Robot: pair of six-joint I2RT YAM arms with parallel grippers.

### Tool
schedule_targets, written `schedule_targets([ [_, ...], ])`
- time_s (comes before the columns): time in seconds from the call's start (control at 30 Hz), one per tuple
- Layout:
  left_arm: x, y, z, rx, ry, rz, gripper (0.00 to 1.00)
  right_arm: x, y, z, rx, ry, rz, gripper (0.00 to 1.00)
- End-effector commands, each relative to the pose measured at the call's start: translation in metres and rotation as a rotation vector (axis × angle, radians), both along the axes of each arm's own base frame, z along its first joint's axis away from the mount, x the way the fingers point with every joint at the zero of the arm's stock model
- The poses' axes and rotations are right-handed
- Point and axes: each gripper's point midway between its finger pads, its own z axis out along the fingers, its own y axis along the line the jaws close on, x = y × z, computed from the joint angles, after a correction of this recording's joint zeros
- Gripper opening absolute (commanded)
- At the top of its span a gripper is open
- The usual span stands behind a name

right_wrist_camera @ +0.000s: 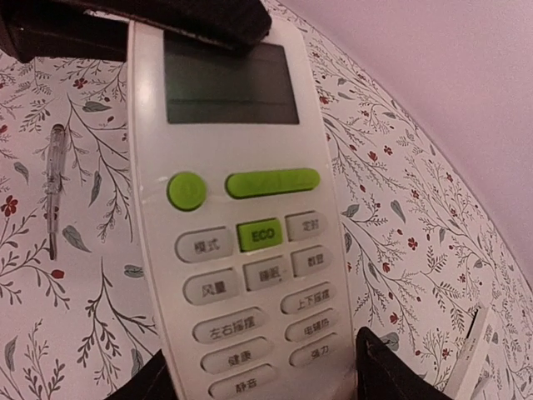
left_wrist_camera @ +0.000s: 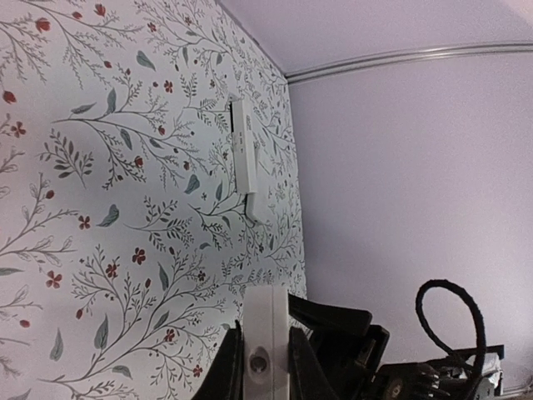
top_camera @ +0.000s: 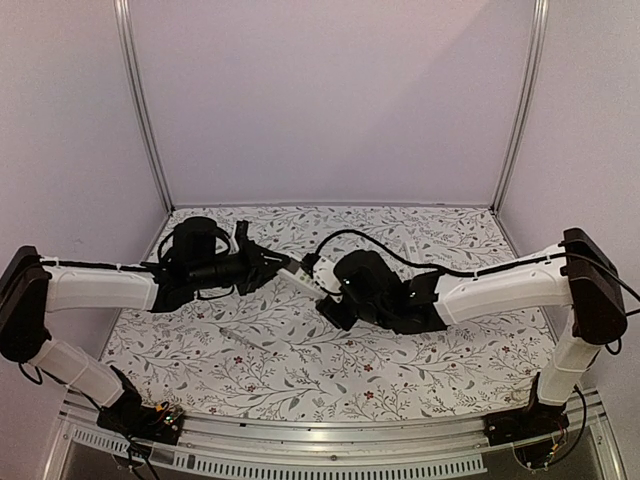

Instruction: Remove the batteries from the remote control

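The remote control (right_wrist_camera: 241, 233), white with green buttons and a dark screen, is held in the air between both arms, button side toward the right wrist camera. My left gripper (left_wrist_camera: 266, 367) is shut on one narrow end of the remote control (left_wrist_camera: 266, 333). My right gripper (right_wrist_camera: 258, 375) has a finger (right_wrist_camera: 391, 371) against each long edge of the other end, closing on it. From above, the remote control (top_camera: 300, 280) bridges the left gripper (top_camera: 272, 265) and the right gripper (top_camera: 330, 298) over the middle of the table. The batteries are hidden.
A second white remote (left_wrist_camera: 244, 154) lies on the floral tablecloth near the back wall, with a loose white piece (left_wrist_camera: 256, 204) at its end. A slim clear-handled screwdriver (right_wrist_camera: 54, 183) lies on the cloth (top_camera: 245, 340) in front of the left arm.
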Motion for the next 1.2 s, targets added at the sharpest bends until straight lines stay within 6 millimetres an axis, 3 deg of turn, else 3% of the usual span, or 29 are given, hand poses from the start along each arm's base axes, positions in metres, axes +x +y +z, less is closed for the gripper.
schedule_targets([
  [0.0,0.002,0.004,0.014,-0.034,-0.027,0.016,0.00,0.008,0.002,0.001,-0.040,-0.087,-0.076,0.61],
  [0.37,0.001,0.007,0.012,-0.034,-0.007,0.027,0.00,0.017,0.000,0.011,-0.072,-0.220,-0.193,0.50],
  [0.53,0.000,0.008,0.009,-0.030,0.000,0.032,0.02,0.017,-0.001,0.010,-0.101,-0.257,-0.202,0.27],
  [0.73,-0.002,0.011,0.006,-0.032,0.003,0.022,0.32,0.017,-0.002,0.013,-0.087,-0.256,-0.216,0.00],
  [0.97,-0.004,0.023,0.001,0.030,-0.017,0.021,0.87,0.008,0.006,0.019,0.015,-0.151,-0.136,0.00],
  [1.1,-0.003,0.047,0.007,0.127,-0.095,0.075,0.95,0.014,0.001,0.016,0.135,0.022,-0.081,0.00],
  [1.17,-0.003,0.055,0.023,0.168,-0.209,0.063,0.97,0.014,-0.002,0.018,0.227,0.152,-0.004,0.00],
])
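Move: My left hand still pinches the remote control by its display end; the remote's middle lies about 3 cm back, 4 cm to the right and 3 cm below that hand. My right fingers straddle its keypad half, its middle some 2 cm ahead, 3 cm left and 2 cm above them. A small screwdriver lies on the table roughly 17 cm left of the right hand, 5 cm back and 13 cm below. I take the remote over with my right hand: it stays nearly in place, easing about 1 cm forward, tilting upward some 15 degrees and then mostly back, while its fingers close on the remote. My left hand holds almost still, then opens wide, lets go and backs off about 3 cm left and slightly up. ##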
